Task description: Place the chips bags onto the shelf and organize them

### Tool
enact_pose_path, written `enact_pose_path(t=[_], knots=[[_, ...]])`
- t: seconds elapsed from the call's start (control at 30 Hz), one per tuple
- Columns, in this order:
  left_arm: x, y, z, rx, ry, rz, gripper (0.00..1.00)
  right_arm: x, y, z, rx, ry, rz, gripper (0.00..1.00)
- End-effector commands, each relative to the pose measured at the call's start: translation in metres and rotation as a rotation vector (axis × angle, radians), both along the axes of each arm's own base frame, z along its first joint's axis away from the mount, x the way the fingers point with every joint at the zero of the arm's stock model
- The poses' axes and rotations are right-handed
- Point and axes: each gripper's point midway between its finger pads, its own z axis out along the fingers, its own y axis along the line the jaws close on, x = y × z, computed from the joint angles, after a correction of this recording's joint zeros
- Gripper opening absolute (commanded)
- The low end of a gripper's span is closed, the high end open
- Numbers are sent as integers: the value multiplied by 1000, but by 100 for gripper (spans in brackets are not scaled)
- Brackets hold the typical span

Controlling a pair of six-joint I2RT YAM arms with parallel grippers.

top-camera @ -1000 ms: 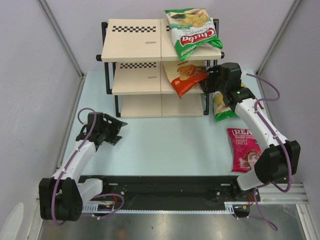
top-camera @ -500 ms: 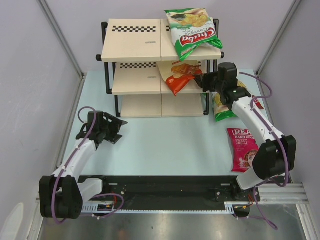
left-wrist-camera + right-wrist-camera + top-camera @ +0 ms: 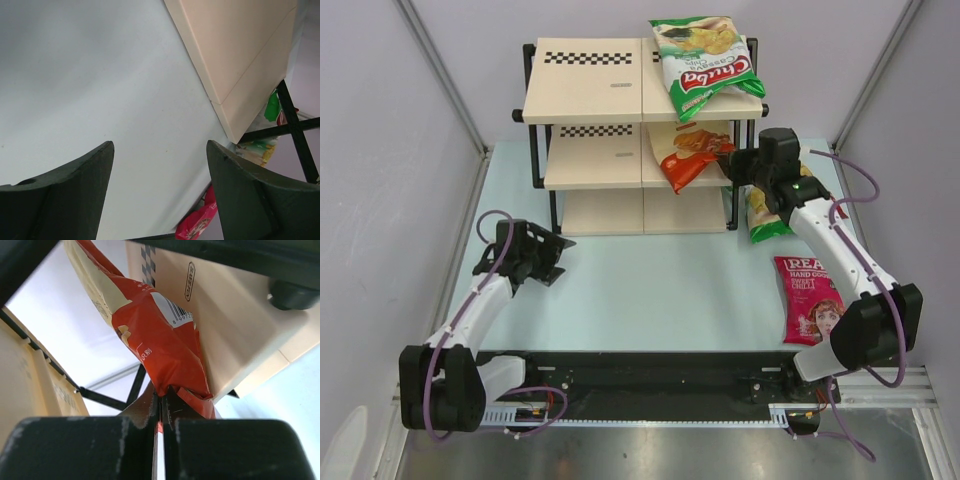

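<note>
The shelf (image 3: 590, 85) stands at the back of the table. A green-and-white Chuba bag (image 3: 705, 62) lies on its top tier at the right. An orange chips bag (image 3: 682, 155) rests tilted on the middle tier, its right end sticking out. My right gripper (image 3: 732, 165) is shut on that end; in the right wrist view the jaws (image 3: 162, 396) pinch the crimped edge of the orange bag (image 3: 160, 340). A second green bag (image 3: 765, 215) lies on the table beside the shelf's right legs. The magenta bag (image 3: 810, 298) lies nearer. My left gripper (image 3: 552, 262) is open over bare table.
The left halves of the shelf's tiers hold nothing. Grey walls close in both sides. In the left wrist view, the open left gripper (image 3: 160, 145) faces the bottom shelf board (image 3: 240, 55), with the magenta bag (image 3: 200, 222) far off.
My right gripper has closed on the orange bag's end. It pushed the bag left into the middle tier, then came back slightly right. The left arm has barely moved.
</note>
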Motion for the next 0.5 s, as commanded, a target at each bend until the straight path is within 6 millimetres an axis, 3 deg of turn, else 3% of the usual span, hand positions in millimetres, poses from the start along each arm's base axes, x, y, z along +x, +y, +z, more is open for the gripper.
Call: enact_pose_path(t=[0.0,0.13,0.3,0.33,0.47], knots=[[19,0,23,9,-80,-20,79,-2,-13,35,27,-62,-97,0],[24,-3,30,-3,-107,-36,79,2,-8,37,44,-73,-94,2],[30,-14,44,0,-168,-94,79,3,1,27,53,-44,-61,40],[30,-18,47,-1,-180,-116,79,4,2,28,57,-50,-52,55],[36,-42,64,18,-279,-247,74,2,1,32,55,-61,-5,68]])
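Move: The cassava chips bag lies on the middle shelf with its corner still pinched by the right hand, its middle about 7 cm to that hand's left, 4 cm ahead and roughly level. The Chuba bag on the top shelf is some 10 cm ahead, 6 cm left and 14 cm above; the green bag on the table is about 3 cm back, 10 cm right and 27 cm below. From the left hand the cassava bag is about 19 cm ahead, 31 cm right and 19 cm up. The cassava chips bag's red corner is let go: the right hand all but stays in place beside the shelf post, easing less than 1 cm right and back again, then its shut fingers open to over half wide around the corner. Meanwhile the empty left hand rises and goes forward and right, some 3.5 cm in all, tipping its fingers up slightly, still open. ##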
